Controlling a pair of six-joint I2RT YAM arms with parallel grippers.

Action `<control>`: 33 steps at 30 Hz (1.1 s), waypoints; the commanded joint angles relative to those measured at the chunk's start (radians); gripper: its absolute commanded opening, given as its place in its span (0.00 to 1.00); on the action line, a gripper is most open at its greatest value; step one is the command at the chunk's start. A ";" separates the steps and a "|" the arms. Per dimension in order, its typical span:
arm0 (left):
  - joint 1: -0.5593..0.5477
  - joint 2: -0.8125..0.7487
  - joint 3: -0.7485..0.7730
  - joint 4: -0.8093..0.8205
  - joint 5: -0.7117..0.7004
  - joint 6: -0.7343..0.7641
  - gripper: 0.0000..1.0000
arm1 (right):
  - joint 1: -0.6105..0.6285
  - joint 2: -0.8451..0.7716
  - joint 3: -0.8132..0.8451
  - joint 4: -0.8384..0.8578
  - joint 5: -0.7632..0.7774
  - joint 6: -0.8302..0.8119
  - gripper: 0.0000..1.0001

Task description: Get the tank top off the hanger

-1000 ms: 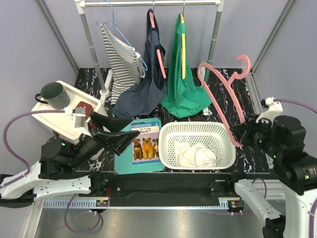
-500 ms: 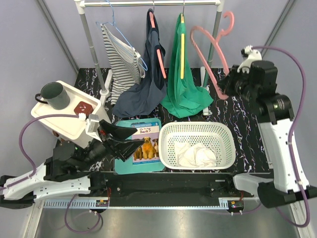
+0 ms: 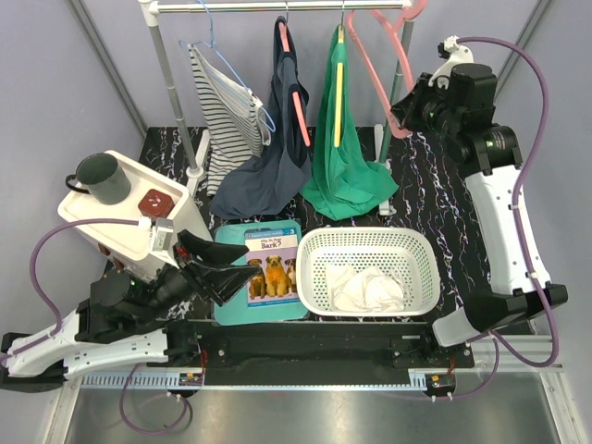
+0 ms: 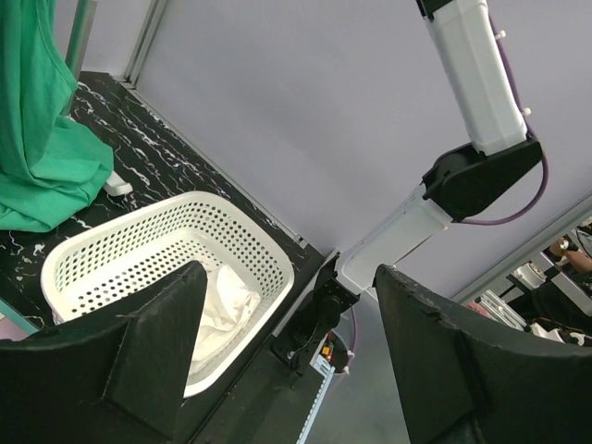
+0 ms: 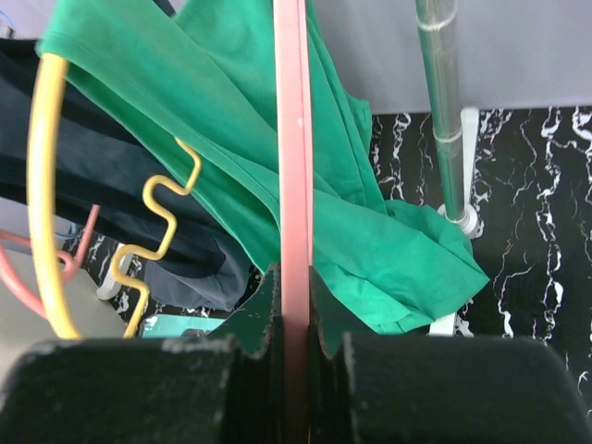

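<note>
A bare pink hanger [image 3: 368,74] is up at the right end of the clothes rail [image 3: 250,6]. My right gripper [image 3: 400,116] is shut on its lower bar. The right wrist view shows the pink bar [image 5: 293,139] pinched between the jaws of that gripper [image 5: 293,277]. A white tank top [image 3: 365,289] lies crumpled in the white basket [image 3: 319,242], off any hanger. My left gripper [image 3: 248,259] hovers open and empty over the book, left of the basket. In the left wrist view the gripper [image 4: 291,273] frames the basket [image 4: 185,199] and the white cloth [image 4: 222,305].
On the rail hang a striped top [image 3: 227,106] on a blue hanger, a navy garment [image 3: 273,157] and a green garment [image 3: 342,166] on a yellow hanger [image 5: 42,185]. A children's book [image 3: 271,268] lies left of the basket. A white tray [image 3: 92,217] holds a dark mug [image 3: 97,176].
My right arm has swung the pink hanger from beside the basket up to the rail's right end. The left arm has shifted slightly and stays open.
</note>
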 commanded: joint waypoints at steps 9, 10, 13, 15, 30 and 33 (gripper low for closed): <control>-0.001 0.007 -0.006 0.012 0.001 -0.025 0.77 | 0.030 0.026 -0.070 0.022 0.084 -0.002 0.00; -0.003 0.010 -0.006 0.012 0.000 -0.026 0.77 | 0.029 0.029 -0.072 0.014 0.086 -0.003 0.00; -0.003 0.022 -0.003 0.012 -0.002 -0.025 0.77 | 0.029 0.032 -0.069 -0.021 0.125 -0.010 0.22; -0.001 0.033 -0.002 0.012 0.000 -0.025 0.77 | 0.030 0.020 -0.066 -0.042 0.135 -0.016 0.49; -0.003 0.071 0.001 0.013 -0.049 0.003 0.78 | 0.266 -0.189 -0.049 -0.188 0.292 -0.019 1.00; -0.001 0.084 0.009 0.013 -0.049 0.003 0.79 | 0.410 -0.068 0.127 -0.264 0.407 -0.071 1.00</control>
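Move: The right gripper holds the front end of the bare pink hanger. Its spot on the rail's right end lies about 16 cm ahead, 3 cm left and 13 cm above. The rack's right post stands some 18 cm ahead, 2 cm left and reaches well below; the green tank top hangs about 14 cm ahead and 13 cm left. From the idle left gripper, the rail spot is about 50 cm ahead, 33 cm right and 18 cm higher. Lower the right gripper nearly 6 cm with the pink hanger still pinched, so its hook settles onto the rail. Open the fingers fully in the second half of that descent, then draw quickly back some 10 cm from the hanger and rise again, swinging a little left at the end. ##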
